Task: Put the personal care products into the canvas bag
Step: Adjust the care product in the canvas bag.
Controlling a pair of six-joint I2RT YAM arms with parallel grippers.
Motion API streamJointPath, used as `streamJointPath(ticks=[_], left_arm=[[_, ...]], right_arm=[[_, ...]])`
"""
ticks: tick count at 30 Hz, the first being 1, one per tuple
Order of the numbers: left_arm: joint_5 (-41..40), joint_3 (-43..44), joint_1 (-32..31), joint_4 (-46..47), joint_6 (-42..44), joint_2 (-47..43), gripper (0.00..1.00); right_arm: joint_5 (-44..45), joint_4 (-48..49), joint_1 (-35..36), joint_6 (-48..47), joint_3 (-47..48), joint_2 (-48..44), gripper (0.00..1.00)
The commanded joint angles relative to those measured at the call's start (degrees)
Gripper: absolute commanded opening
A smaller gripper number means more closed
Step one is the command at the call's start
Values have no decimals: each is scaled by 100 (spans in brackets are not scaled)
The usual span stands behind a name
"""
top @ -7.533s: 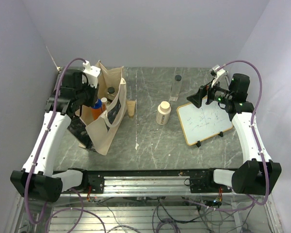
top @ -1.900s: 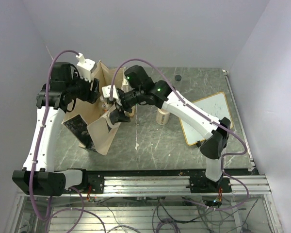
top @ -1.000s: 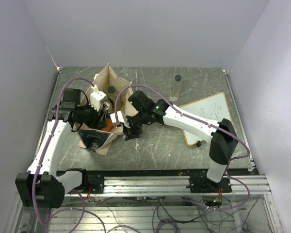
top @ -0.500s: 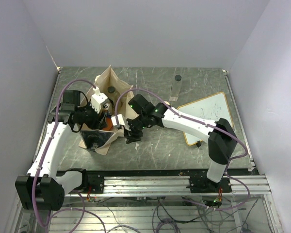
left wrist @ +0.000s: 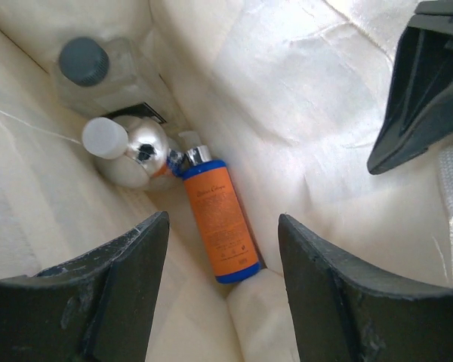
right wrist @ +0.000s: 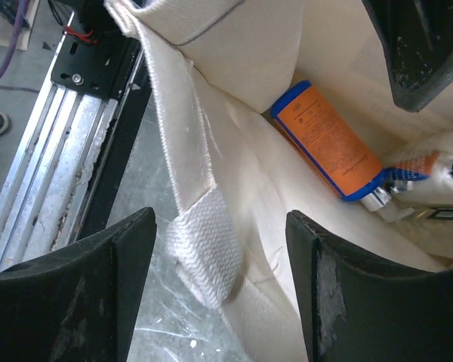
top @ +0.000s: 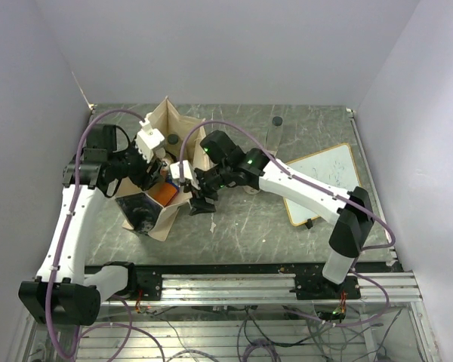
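Note:
The canvas bag stands at the left of the table with its mouth up. Inside it lie a blue-and-orange bottle, a silver bottle with a white cap, and a clear bottle with a dark cap. My left gripper hangs open over the bag's inside, gripping nothing. My right gripper is open at the bag's near rim, with the strap loose between its fingers. The orange bottle shows beyond it. Another clear bottle stands at the back of the table.
The wood-framed whiteboard lies at the right of the table. A cream bottle is mostly hidden behind my right arm. The metal rail runs along the near table edge, close to the bag.
My right gripper has opened and let go of the bag's rim. My left arm has lifted and moved back, and the bag's mouth stands wider.

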Motion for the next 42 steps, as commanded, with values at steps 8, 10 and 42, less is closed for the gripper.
streamJointPath(ticks=[8,10,42], left_arm=[[438,1358,43,-913,311,1270,70],[530,1645,42,-1117,290,1482,70],[-135,-629,-49,-1638,2508,277,68]], right_arm=[[307,-1449,-23,-975,805,202,49],[305,-1905,-22,-1155,1187,457,46],[227,524,-122,-161,-1069,442,28]])
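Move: The bag's near wall, where the left gripper goes, has its middle about 6 cm back, 3 cm left and 8 cm below the left fingers. The lotion bottle lies in the bag 2 cm ahead, 5 cm right and 13 cm below that hand, the silver bottle 11 cm ahead, 4 cm right and 11 cm below it. For the right fingers, the bag's rim corner is level, 3 cm left and 4 cm below; the lotion bottle is 8 cm ahead, 8 left, 10 below. Close the right gripper from wide to mostly shut on the near right rim corner of the bag, pinching the canvas, then sink about 8 cm with it. Ease the open left gripper a little forward, then draw it back about 9 cm and down towards the near wall, fingers still open, tipping them down and turning clockwise some 15 degrees. ##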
